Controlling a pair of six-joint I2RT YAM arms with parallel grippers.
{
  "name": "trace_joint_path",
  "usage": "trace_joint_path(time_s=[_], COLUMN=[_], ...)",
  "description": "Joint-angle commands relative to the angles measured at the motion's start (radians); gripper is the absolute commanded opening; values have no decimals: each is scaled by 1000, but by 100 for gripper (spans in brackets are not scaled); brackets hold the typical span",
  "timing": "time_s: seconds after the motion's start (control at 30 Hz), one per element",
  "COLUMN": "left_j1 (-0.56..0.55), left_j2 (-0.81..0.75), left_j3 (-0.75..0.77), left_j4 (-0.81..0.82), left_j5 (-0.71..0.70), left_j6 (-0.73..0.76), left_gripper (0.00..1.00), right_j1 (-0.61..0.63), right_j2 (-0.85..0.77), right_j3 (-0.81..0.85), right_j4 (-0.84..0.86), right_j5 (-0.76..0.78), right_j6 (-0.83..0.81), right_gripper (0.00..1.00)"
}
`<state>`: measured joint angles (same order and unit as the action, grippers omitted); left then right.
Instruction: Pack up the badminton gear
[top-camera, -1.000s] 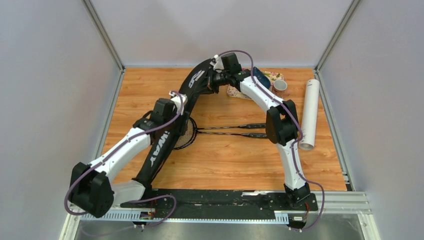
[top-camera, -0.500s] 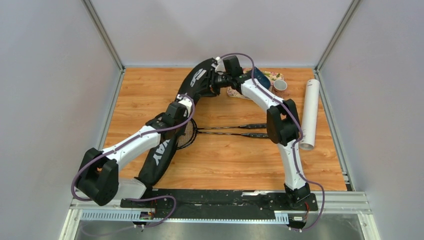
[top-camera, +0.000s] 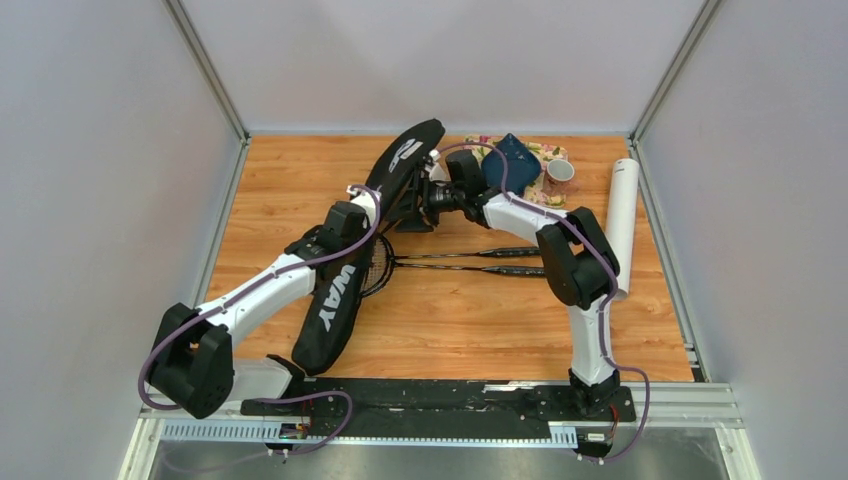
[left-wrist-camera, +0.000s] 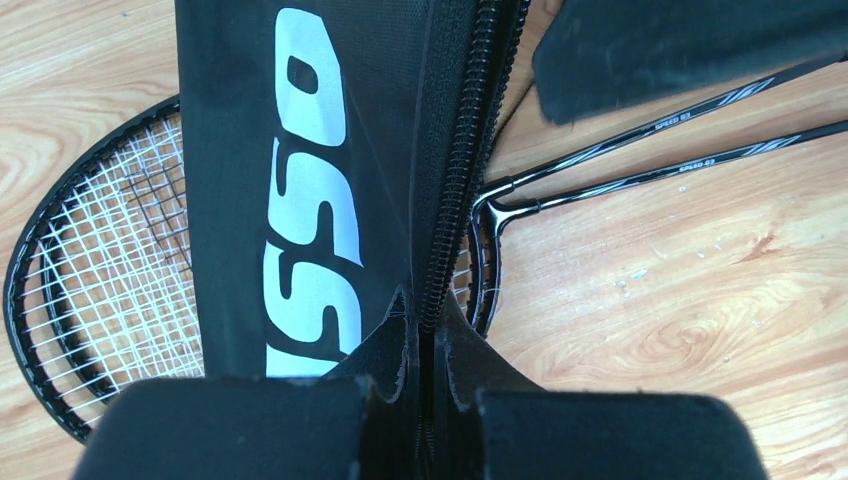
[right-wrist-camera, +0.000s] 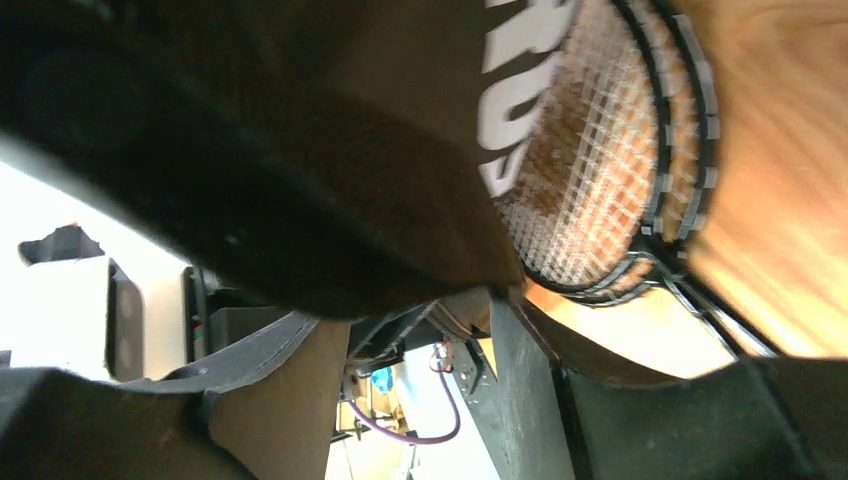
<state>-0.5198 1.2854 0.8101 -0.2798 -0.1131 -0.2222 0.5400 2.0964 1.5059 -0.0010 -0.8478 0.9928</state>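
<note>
The long black racket cover (top-camera: 335, 300) slants from the back centre to the near left and lies over the heads of two black rackets (top-camera: 470, 262). My left gripper (top-camera: 368, 195) is shut on the cover's zipper edge (left-wrist-camera: 440, 200), with the racket heads (left-wrist-camera: 100, 260) beneath it. My right gripper (top-camera: 412, 205) hangs just right of the cover. Its fingers stand open with nothing between them. In the right wrist view the cover (right-wrist-camera: 300, 150) fills the top of the picture, above the gripper (right-wrist-camera: 420, 385), and the strung heads (right-wrist-camera: 600, 170) show beyond. A white tube (top-camera: 620, 215) lies at the right.
A floral tray (top-camera: 545, 153) with a blue cloth (top-camera: 512, 160) sits at the back right, a small cup (top-camera: 560, 172) beside it. Grey walls close in the left, back and right. The arms' bases and a black rail run along the near edge.
The left gripper closed on the cover's zipper edge. The right gripper opened, let go of the cover's top end and drew back toward the centre. The tray and cloth are now uncovered.
</note>
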Motion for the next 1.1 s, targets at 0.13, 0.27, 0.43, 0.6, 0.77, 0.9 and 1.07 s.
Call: trace_joint_path(time_s=[0.13, 0.27, 0.43, 0.6, 0.77, 0.9, 1.07], left_j1=[9, 18, 44, 53, 56, 56, 61], left_j2=[-28, -27, -43, -54, -52, -51, -43], left_j3=[27, 41, 34, 34, 40, 40, 24], left_j4=[80, 68, 71, 70, 73, 74, 85], left_j5=[61, 72, 107, 139, 165, 171, 165], left_j6=[-54, -55, -78, -89, -103, -111, -114], left_gripper=[0, 0, 0, 0, 0, 0, 0], right_j1=[32, 41, 43, 54, 75, 86, 86], right_j2=[-78, -108, -108, -105, -95, -91, -114], right_j3=[-81, -142, -167, -179, -148, -135, -131], right_j4=[294, 341, 367, 430, 383, 348, 281], right_j5=[52, 104, 105, 105, 148, 200, 256], right_j6=[116, 107, 99, 107, 84, 75, 34], right_gripper=[28, 35, 36, 37, 29, 29, 0])
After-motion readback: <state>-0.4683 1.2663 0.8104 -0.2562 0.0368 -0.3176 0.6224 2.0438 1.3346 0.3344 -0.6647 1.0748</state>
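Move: The right hand, open, has the zip-side edge of the racket bag's raised upper part about 3 cm to its left, level with it ahead and in height. The rackets' throats lie some 9 cm back, 2 cm left and 12 cm below; the blue pouch is about 10 cm ahead, 22 cm right and 9 cm below. The left hand already grips the zip edge; the right hand's target lies roughly 5 cm ahead, 5 cm right and 3 cm above it. Leftward, about 3 cm in all, the right hand works in to the bag's zip-side edge: it bobs up 2 cm and back down, its fingers part closing, then slides farther left, rolling some 10 degrees, and pinches the edge nearly shut. The left hand keeps its grip on the zip edge, easing about 1 cm right and up and rolling its left side down roughly 10 degrees. ##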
